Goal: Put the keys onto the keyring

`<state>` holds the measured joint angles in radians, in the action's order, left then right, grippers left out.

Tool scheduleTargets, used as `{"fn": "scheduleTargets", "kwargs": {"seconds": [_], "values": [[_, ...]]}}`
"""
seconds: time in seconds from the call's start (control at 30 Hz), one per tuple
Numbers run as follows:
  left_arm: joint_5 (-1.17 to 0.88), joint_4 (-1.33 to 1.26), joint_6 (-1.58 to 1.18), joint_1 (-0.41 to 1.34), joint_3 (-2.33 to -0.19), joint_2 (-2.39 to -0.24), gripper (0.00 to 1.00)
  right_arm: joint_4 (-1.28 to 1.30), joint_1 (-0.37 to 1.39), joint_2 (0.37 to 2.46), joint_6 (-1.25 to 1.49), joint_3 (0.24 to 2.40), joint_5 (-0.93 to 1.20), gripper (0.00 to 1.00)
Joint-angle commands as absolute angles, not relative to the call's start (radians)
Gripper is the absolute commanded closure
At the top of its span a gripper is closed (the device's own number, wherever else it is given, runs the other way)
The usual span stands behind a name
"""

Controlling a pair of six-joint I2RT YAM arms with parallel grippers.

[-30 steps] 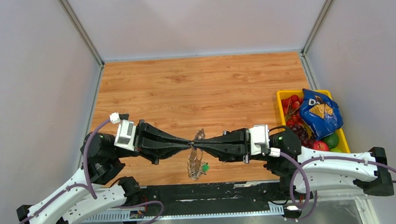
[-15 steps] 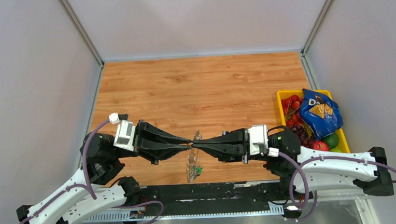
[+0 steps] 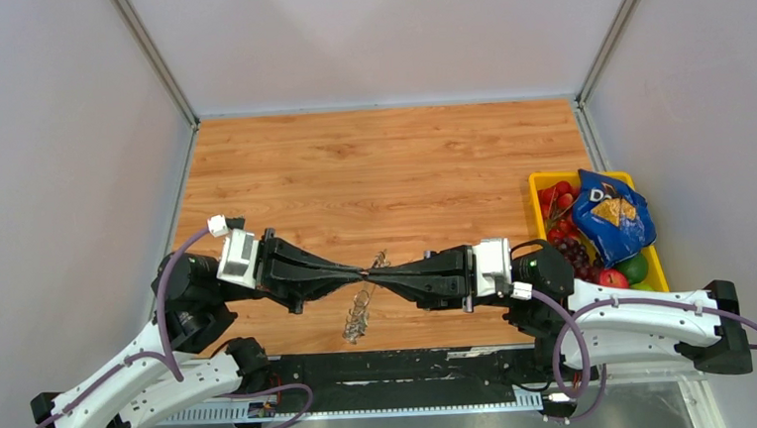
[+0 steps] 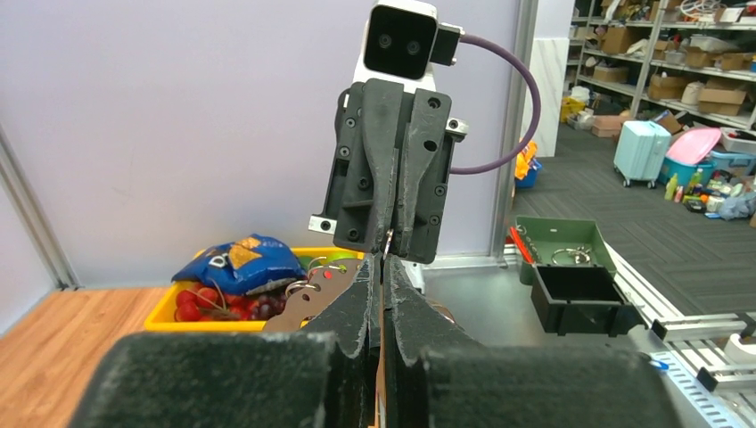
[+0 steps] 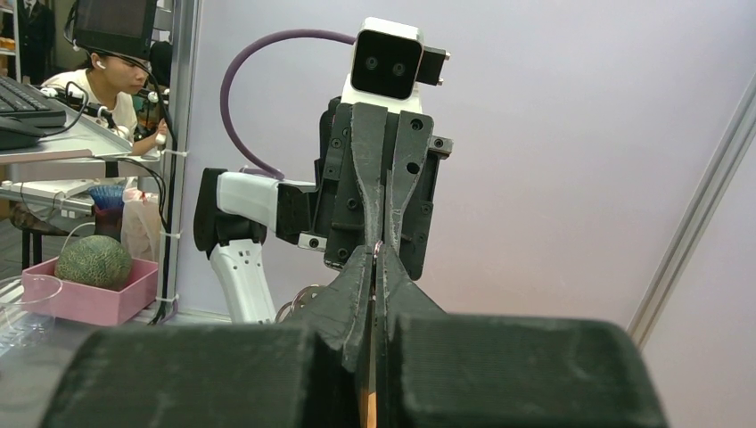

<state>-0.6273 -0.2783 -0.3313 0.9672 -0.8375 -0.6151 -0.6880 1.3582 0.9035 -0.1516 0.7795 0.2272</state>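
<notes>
My left gripper (image 3: 359, 271) and right gripper (image 3: 374, 272) meet tip to tip above the near middle of the table. Both are shut on the thin silver loop of the keyring (image 3: 367, 270). Its fringe of small metal pieces (image 3: 358, 315) hangs below the fingertips. In the left wrist view my gripper (image 4: 383, 261) is closed, with the ring's edge (image 4: 389, 239) between the opposite fingers and small rings with a brown tag (image 4: 308, 285) at the left. In the right wrist view my gripper (image 5: 373, 254) pinches the ring (image 5: 376, 249). I cannot tell keys apart from the hanging pieces.
A yellow bin (image 3: 541, 181) with a blue chip bag (image 3: 608, 213) and fruit stands at the table's right edge. Grey walls enclose the wooden table (image 3: 382, 174) on the left, back and right.
The hanging cluster has swung left and toward the near edge, and its green tag no longer shows. Both grippers stay closed tip to tip, in the same place.
</notes>
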Motion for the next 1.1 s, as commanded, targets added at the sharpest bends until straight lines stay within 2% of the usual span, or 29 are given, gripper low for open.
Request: {"fn": "scheduleTargets", "kwargs": {"seconds": [0.0,0.2,0.23,0.5,0.63,0.83,1.07], "values": [[-0.624,-0.265,-0.321,0.971,-0.883,-0.616,1.00,-0.694,1.364,0.897,-0.160,0.830,0.231,1.00],[-0.597,-0.225,-0.292,0.971,-0.885,-0.601,1.00,-0.577,1.364,0.854,-0.155,0.843,0.201,1.00],[-0.598,-0.222,-0.285,0.971,-0.883,-0.596,1.00,-0.545,1.364,0.845,-0.154,0.847,0.194,0.98],[-0.596,-0.170,-0.221,0.970,-0.856,-0.552,1.00,-0.313,1.364,0.726,-0.153,0.851,0.062,0.54],[-0.600,-0.127,-0.186,0.970,-0.853,-0.546,1.00,-0.211,1.364,0.667,-0.141,0.849,-0.040,0.45],[-0.608,-0.061,-0.113,0.970,-0.844,-0.536,1.00,0.027,1.364,0.656,-0.074,0.877,-0.245,0.38],[-0.553,-0.007,-0.066,0.970,-0.835,-0.489,1.00,0.311,1.362,0.650,0.138,0.875,-0.582,0.32]]}}
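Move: Between the two sets of shut fingertips, which nearly meet, the keyring hangs with its middle about 5 cm below and 2 cm back of either hand. The last black-tagged key, hidden under the right arm, lies on the table roughly 11 cm ahead, 20 cm to the right and 40 cm below the right hand, and about 11 cm ahead, 22 cm right and 40 cm below the left. The yellow tray stands some 19 cm ahead, 49 cm right and 37 cm below the right hand. Letting go of the keyring, the right hand opens to about two-thirds, backs off to its right, then heads forward and down towards the black key, some 13 cm in all, its fingers tipping down and swinging clockwise towards forward. The left keeps its pinch on the keyring and sinks about 4 cm, fingers tipping slightly down. ##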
